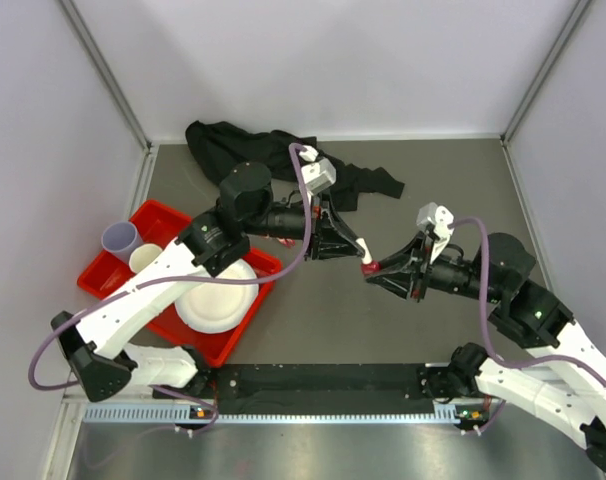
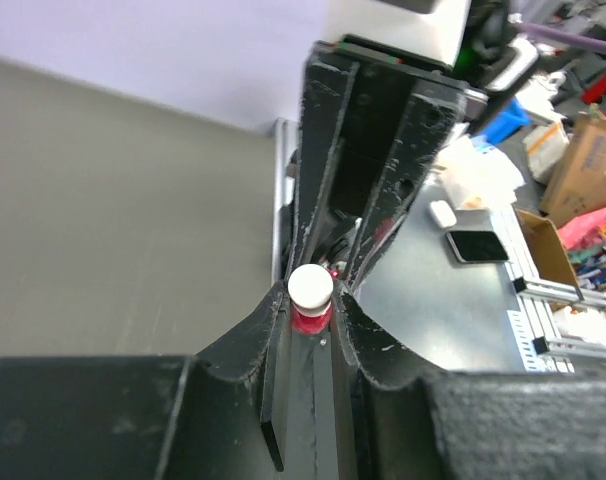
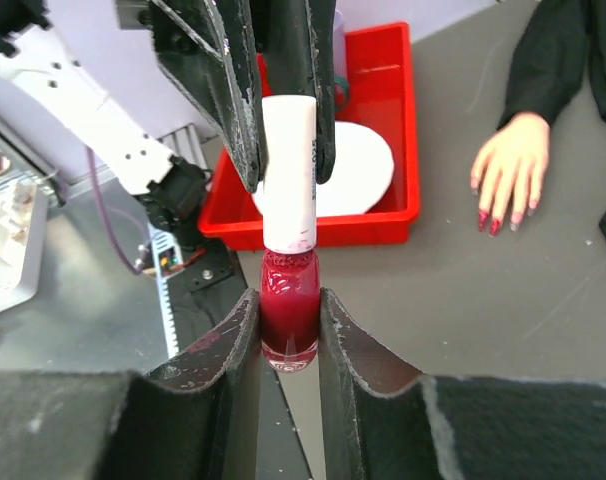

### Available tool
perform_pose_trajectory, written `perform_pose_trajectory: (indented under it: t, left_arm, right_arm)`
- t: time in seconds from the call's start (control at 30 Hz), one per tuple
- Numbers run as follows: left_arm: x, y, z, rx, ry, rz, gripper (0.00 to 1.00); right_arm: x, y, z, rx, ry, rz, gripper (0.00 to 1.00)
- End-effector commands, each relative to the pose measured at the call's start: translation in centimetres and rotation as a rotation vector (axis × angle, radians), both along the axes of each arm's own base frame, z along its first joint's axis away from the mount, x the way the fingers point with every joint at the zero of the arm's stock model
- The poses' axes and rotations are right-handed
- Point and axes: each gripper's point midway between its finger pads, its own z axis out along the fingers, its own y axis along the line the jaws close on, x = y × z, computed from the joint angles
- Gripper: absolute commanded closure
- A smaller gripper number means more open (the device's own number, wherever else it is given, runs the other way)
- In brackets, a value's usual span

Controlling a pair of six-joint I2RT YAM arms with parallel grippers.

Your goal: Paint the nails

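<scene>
A small red polish bottle (image 3: 289, 300) is held above the table, and my right gripper (image 3: 289, 322) is shut on its glass body. Its white cap (image 3: 288, 170) is still seated on the neck. My left gripper (image 2: 310, 292) is shut on that cap (image 2: 310, 286) from the opposite side. In the top view the two grippers meet mid-table, left (image 1: 351, 245) and right (image 1: 375, 270). The pale mannequin hand (image 3: 513, 160) lies palm down on the table in a black sleeve (image 3: 563, 60). Its dark-red nails (image 3: 495, 222) show in the right wrist view and the top view.
A red tray (image 1: 143, 215) at the left holds a white plate (image 1: 218, 295) and two cups (image 1: 120, 238). Black fabric (image 1: 233, 145) spreads across the back of the table. Grey walls close in the left, back and right sides.
</scene>
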Motion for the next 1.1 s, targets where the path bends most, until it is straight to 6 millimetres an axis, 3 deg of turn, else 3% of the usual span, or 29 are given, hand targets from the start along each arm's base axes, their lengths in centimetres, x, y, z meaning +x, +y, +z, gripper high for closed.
perform_pose_trajectory:
  t: [0.0,0.13,0.2,0.47,0.57,0.6,0.67,0.77,0.8,0.93,1.07]
  left_arm:
    - [-3.8,0.2,-1.3,-0.022,0.019,-0.197,1.00]
    - [-5.7,0.8,-0.4,-0.090,-0.010,-0.283,1.00]
    - [-6.4,0.8,1.1,-0.160,-0.048,-0.318,1.00]
    - [-9.2,0.9,2.8,-0.264,-0.111,-0.442,1.00]
    - [-8.5,0.7,2.7,-0.255,-0.135,-0.396,1.00]
    - [-7.8,0.6,3.6,-0.257,-0.154,-0.329,1.00]
    - [-6.7,0.6,2.9,-0.200,-0.147,-0.241,0.98]
    - [-4.4,1.2,3.9,-0.197,-0.162,-0.063,0.81]
    - [-3.6,1.7,4.1,-0.185,-0.152,0.008,0.66]
    - [-1.4,3.6,5.1,-0.190,-0.159,0.192,0.35]
    - [0.6,5.5,5.8,-0.172,-0.157,0.374,0.24]
  right_arm:
    - [-1.8,-0.8,10.1,0.258,-0.214,0.039,1.00]
    - [-3.2,-0.6,12.1,0.340,-0.213,0.106,1.00]
    - [-4.3,-0.5,13.7,0.400,-0.223,0.164,1.00]
    - [-6.2,0.3,15.9,0.473,-0.220,0.309,1.00]
    - [-5.8,0.4,15.9,0.441,-0.209,0.287,1.00]
    - [-5.4,0.4,15.7,0.421,-0.221,0.268,1.00]
    - [-4.8,0.1,15.2,0.382,-0.221,0.218,1.00]
    - [-3.6,-0.3,14.1,0.327,-0.215,0.138,1.00]
    - [-3.3,-0.4,13.9,0.318,-0.217,0.118,1.00]
    - [-1.6,-0.7,12.3,0.251,-0.220,0.031,1.00]
    - [0.3,-1.4,11.2,0.186,-0.246,-0.067,1.00]
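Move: The left fingers are still on the white cap; the red polish bottle beneath it, held by the right hand, is roughly 3 cm below, 2 cm back and 2 cm right of the left hand. From the right hand, the cap is about 3 cm up, 2 cm ahead and 2 cm left. The model hand lies some 20 cm ahead of the left hand and 16 cm to its left, the plate about 4 cm ahead and 30 cm left, both roughly 36 cm below. Both rise about 7 cm, back 6, then forward; left opens off the cap, right keeps raising the bottle. ##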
